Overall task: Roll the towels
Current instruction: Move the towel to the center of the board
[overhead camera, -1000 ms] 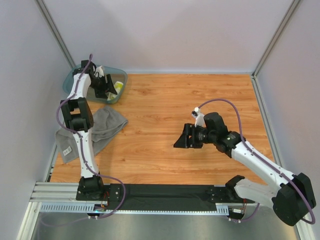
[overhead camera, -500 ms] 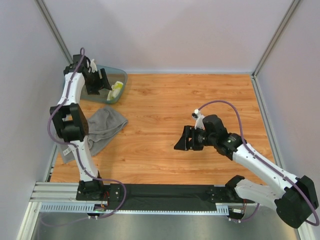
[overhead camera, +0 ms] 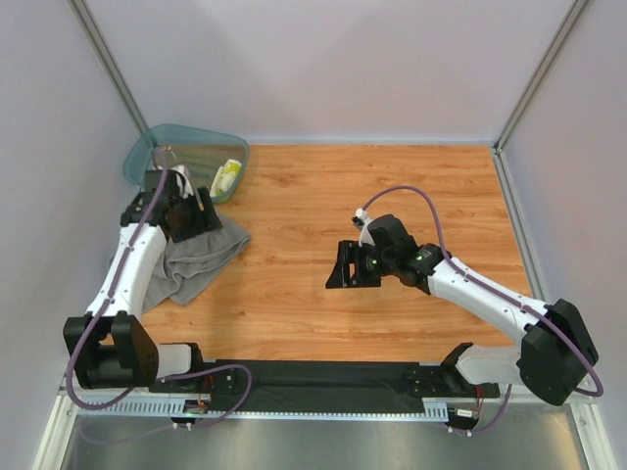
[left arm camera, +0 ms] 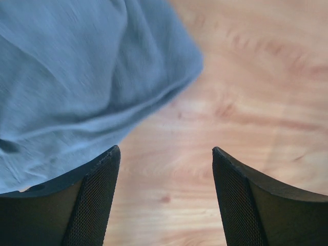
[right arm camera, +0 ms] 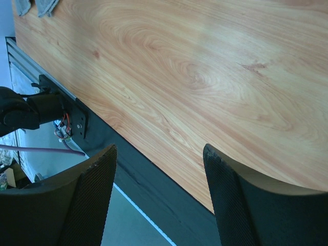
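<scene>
The grey towel (overhead camera: 201,262) lies crumpled on the wooden table at the left, below the teal tub. My left gripper (overhead camera: 204,219) hovers over the towel's upper edge. In the left wrist view it (left arm camera: 165,149) is open over bare wood, with the grey towel (left arm camera: 77,77) just beyond its left finger and nothing between the fingers. The small yellow-and-white cloth (overhead camera: 227,177) lies inside the tub. My right gripper (overhead camera: 339,266) hangs open above the middle of the table, and in its own view it (right arm camera: 159,148) is empty over the table's near edge.
The translucent teal tub (overhead camera: 181,142) stands in the back left corner against the wall. A black base rail (overhead camera: 323,377) runs along the near edge, seen also as the dark rail (right arm camera: 133,154) in the right wrist view. Grey walls enclose three sides.
My left arm has drawn back out of the tub and moved up over the grey towel. The right gripper has shifted a little to the left.
</scene>
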Controlling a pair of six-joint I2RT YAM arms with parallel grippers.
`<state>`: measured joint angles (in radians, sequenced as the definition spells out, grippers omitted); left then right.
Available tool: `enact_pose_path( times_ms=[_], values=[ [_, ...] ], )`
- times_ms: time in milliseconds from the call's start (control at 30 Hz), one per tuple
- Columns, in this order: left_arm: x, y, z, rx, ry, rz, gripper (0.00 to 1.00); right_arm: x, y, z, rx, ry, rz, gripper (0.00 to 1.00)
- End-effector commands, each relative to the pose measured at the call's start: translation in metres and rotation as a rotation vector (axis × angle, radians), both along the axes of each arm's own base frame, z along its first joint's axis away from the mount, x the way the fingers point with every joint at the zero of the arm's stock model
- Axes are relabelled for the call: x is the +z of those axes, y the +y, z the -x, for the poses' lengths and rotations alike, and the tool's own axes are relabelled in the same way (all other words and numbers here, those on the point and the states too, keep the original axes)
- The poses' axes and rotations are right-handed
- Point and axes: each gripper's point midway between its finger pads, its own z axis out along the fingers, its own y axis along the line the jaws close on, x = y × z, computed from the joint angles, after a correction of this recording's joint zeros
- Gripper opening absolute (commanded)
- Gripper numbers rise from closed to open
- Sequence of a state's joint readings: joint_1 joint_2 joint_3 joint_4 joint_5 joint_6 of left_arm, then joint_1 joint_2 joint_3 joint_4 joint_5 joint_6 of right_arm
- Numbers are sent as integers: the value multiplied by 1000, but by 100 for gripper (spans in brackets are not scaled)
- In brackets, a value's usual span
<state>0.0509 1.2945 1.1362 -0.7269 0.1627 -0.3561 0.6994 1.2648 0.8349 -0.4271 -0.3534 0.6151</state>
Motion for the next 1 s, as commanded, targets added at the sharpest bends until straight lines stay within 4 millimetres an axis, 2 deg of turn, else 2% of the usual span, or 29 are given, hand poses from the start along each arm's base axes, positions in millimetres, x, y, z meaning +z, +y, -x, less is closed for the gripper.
enact_pose_path(
  times_ms=[0,133,167,267,400,700,833,967],
  values=[
    [-36,-17,15,-4,44,-71,78,15,12,-9,8,-60,-26,69],
    [-57,-21,8,-1,93,-185,77,8,11,-3,8,-45,-15,69],
    [-71,-19,7,3,132,-211,76,7,10,-1,9,-42,-14,69],
    [-82,-14,-2,22,161,-265,76,7,7,2,7,-48,-15,69],
    [-83,-9,-16,36,135,-349,76,4,1,8,12,-46,4,69],
    [-101,-4,-28,-4,166,-521,73,0,-4,11,26,-45,27,70],
    [-118,-11,-27,-52,217,-592,73,-3,-3,10,30,-38,26,69],
    [-119,-18,-24,-84,205,-612,75,-2,-2,9,28,-46,25,70]
  ],
)
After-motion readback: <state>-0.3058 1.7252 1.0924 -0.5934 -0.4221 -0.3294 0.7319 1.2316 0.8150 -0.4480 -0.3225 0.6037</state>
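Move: The left hand hangs open and empty. The gray towel's near edge by its right-hand corner lies about 17 cm below, 3 cm ahead and 3 cm right. The towel's middle is some 7 cm left and 2 cm back. The rolled towel lies about 22 cm ahead and 2 cm right, in the bin, whose middle is 25 cm ahead and 8 cm left. From the right hand that edge lies roughly 16 cm ahead, 31 cm left and 12 cm lower. The left hand sinks some 13 cm towards the gray towel's right-hand end, dropping fast at first while swinging back and right 3 cm or so, then easing forward about 5 cm and settling lower in a slower descent. On the way the wrist rolls and tips by some 35 degrees in all, so that the fingertips swing leftward and point more steeply down, while the fingers stay wide open a few centimetres above the towel's edge, with no touch visible. ##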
